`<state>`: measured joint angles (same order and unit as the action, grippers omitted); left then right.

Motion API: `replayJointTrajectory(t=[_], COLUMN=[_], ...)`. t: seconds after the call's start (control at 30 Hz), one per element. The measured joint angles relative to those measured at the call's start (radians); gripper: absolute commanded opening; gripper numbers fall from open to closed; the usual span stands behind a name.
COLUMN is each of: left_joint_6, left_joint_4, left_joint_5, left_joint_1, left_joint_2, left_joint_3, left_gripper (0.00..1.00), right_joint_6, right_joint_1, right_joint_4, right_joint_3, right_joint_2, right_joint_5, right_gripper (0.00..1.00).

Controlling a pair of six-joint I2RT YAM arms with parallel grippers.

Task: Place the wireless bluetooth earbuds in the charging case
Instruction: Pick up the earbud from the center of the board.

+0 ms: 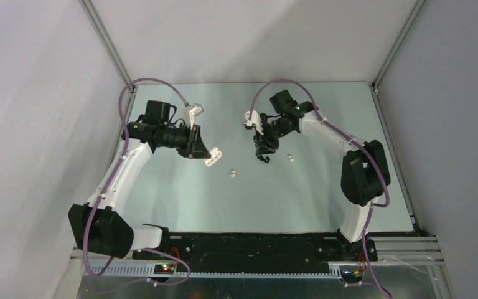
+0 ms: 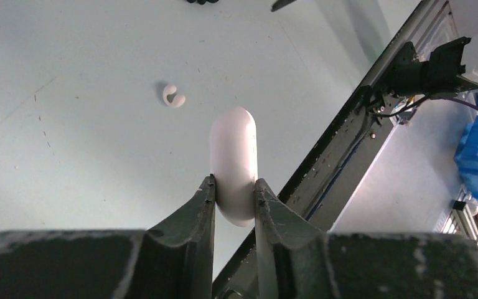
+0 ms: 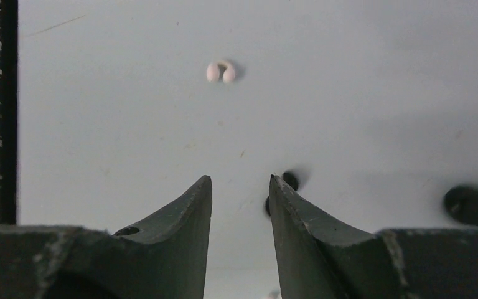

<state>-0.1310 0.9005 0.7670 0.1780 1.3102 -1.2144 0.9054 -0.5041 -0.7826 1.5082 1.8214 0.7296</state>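
My left gripper [image 2: 233, 182] is shut on a white oval charging case [image 2: 233, 156], held edge-on above the table; the top view shows that case [image 1: 213, 157] at the left gripper [image 1: 209, 154]. One white earbud [image 2: 173, 96] lies on the table beyond it, also visible from above [image 1: 231, 172]. A second white earbud [image 1: 290, 157] lies further right. My right gripper [image 1: 263, 154] hangs low over the table, its jaws [image 3: 239, 179] open with nothing between them. A black earbud [image 3: 290, 180] lies partly hidden behind its right fingertip. A white earbud [image 3: 221, 71] lies further ahead.
A dark blurred object [image 3: 473, 204] lies at the right of the right wrist view. Grey walls enclose the table [image 1: 180, 205] on three sides. A black rail [image 1: 249, 244] runs along the near edge between the arm bases.
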Motion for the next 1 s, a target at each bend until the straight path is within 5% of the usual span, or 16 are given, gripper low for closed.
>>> replayJointTrajectory(t=[0.17,0.53,1.0], left_joint_6=[0.026,0.053,0.063], left_joint_4=[0.005,0.082,0.113], left_joint_5=[0.02,0.078,0.085], left_joint_1=[-0.049,-0.269,-0.283], left_joint_2=[-0.052,-0.182,-0.239], left_joint_3=[0.035,0.145,0.191], left_gripper=[0.0,0.0,0.0], right_joint_6=[0.195,0.379,0.516], right_joint_1=[-0.058,-0.183,-0.238], right_joint_4=[-0.066,-0.095,-0.15], right_joint_3=[0.174,0.286,0.404], right_joint_2=[0.124,0.338,0.433], right_joint_5=[0.023,0.009,-0.028], right_gripper=[0.43,0.44,0.45])
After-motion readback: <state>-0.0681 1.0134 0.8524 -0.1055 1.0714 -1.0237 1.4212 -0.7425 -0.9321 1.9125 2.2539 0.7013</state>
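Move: To the right hand's left, about 12 cm off, some 3 cm back and 12 cm below, lies the white earbud it is heading for. The black earbuds lie almost beneath that hand, about 3 cm ahead of it and 2 cm to its left; the other white earbud is roughly 12 cm to its right and 3 cm ahead. From the left hand, the target earbud is some 5 cm ahead, 11 cm to the right and 19 cm lower. Sweeping left about 12 cm, away from the black earbuds, the right hand descends some 7 cm towards the white earbud, swinging about 35 degrees counter-clockwise with its fingers still open and clear of it. The left hand keeps its grip on the white charging case and draws off left, then back as well, turning slightly counter-clockwise before stopping. ##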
